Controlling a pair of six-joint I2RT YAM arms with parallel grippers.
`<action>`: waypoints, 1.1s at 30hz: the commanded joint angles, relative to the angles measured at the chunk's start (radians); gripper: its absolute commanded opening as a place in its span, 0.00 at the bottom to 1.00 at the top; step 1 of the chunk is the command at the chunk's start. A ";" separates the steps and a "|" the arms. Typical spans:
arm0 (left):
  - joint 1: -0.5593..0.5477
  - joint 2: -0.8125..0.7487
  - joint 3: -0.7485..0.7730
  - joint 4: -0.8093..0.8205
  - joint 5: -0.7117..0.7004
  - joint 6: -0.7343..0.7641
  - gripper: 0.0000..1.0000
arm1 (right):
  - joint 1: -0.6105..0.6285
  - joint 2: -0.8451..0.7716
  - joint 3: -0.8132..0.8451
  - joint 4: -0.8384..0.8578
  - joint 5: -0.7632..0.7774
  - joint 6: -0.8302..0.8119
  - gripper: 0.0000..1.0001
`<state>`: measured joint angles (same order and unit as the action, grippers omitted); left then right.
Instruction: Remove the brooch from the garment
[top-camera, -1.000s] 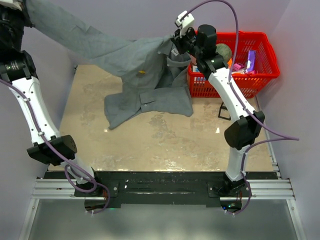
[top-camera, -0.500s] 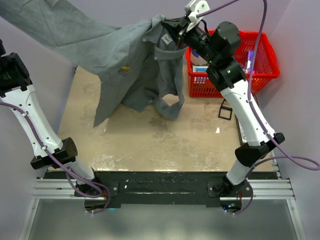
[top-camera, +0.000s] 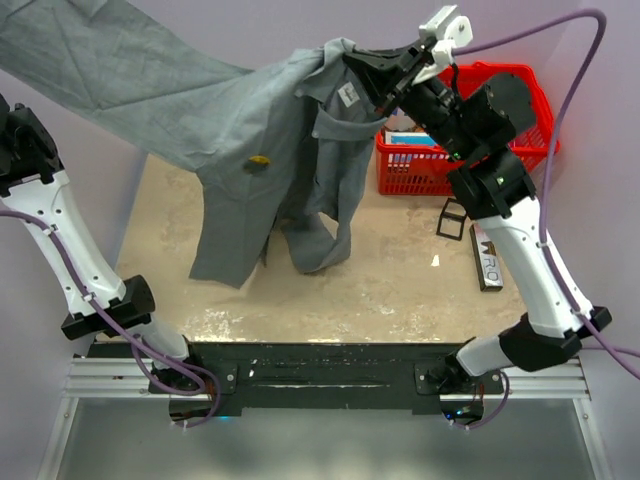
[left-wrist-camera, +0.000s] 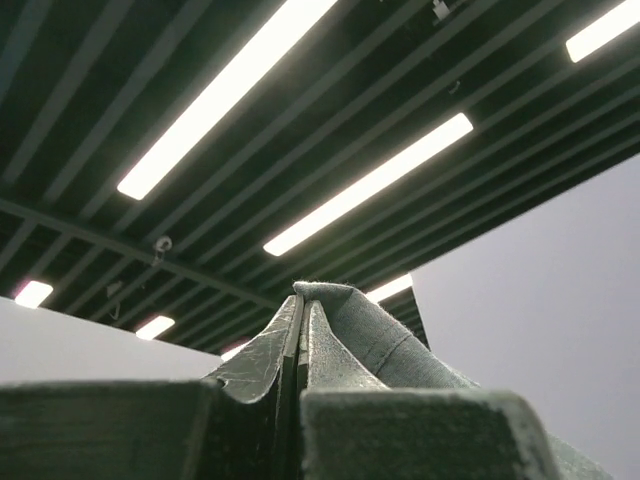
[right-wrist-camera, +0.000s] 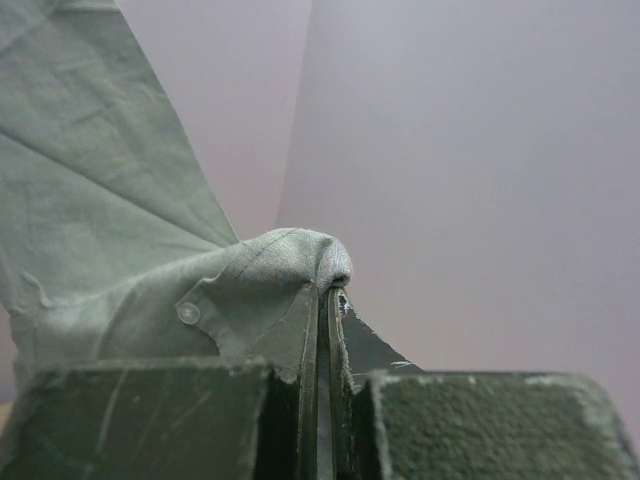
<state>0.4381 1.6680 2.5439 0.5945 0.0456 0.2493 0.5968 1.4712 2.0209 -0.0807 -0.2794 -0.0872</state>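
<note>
The grey garment (top-camera: 240, 120) hangs in the air, stretched between both arms. The gold-yellow brooch (top-camera: 258, 160) sits on its front, left of the button line. My right gripper (top-camera: 362, 68) is shut on the shirt's collar edge near the white neck label (top-camera: 349, 94); the right wrist view shows its jaws closed on a fold of grey cloth (right-wrist-camera: 290, 262) with a pale button (right-wrist-camera: 187, 313). My left gripper is off the top left of the top view; the left wrist view shows its jaws closed on grey cloth (left-wrist-camera: 350, 325).
A red basket (top-camera: 520, 140) with mixed items stands at the back right. A small black frame (top-camera: 452, 218) and a dark flat box (top-camera: 488, 258) lie on the beige table (top-camera: 400, 290) to the right. Purple walls close in both sides.
Both arms have lifted the shirt higher and it has come off the table. The right gripper moved up and to the right; the shirt's lower half now hangs free.
</note>
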 joint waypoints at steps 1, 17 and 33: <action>0.001 0.012 -0.124 -0.087 0.025 -0.134 0.00 | -0.002 -0.081 -0.152 -0.016 0.086 -0.020 0.00; -0.183 0.284 -0.603 -0.363 0.286 -0.325 0.00 | -0.146 -0.112 -0.465 -0.090 0.158 0.012 0.00; -0.173 0.096 -1.101 -1.141 0.810 0.032 0.69 | -0.203 0.058 -0.456 -0.065 0.141 0.078 0.00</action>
<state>0.2077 1.9415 1.6463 -0.1829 0.5808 0.0967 0.3923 1.5467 1.5486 -0.2123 -0.1230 -0.0437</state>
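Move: Both hands already pinch the garment high above the table, the left at a sleeve end, the right at the collar. The brooch hangs about 14 cm left of the right hand, 4 cm back and 13 cm lower, and some 30 cm right, 7 cm ahead and 35 cm below the left. From the right hand, the white label is about 6 cm below and 1 cm back, and the red basket roughly 27 cm right, 20 cm ahead and 55 cm down. Both hands swing forward and down: left some 60 cm, releasing the sleeve, then drawing back; right 30, gripping the collar. ##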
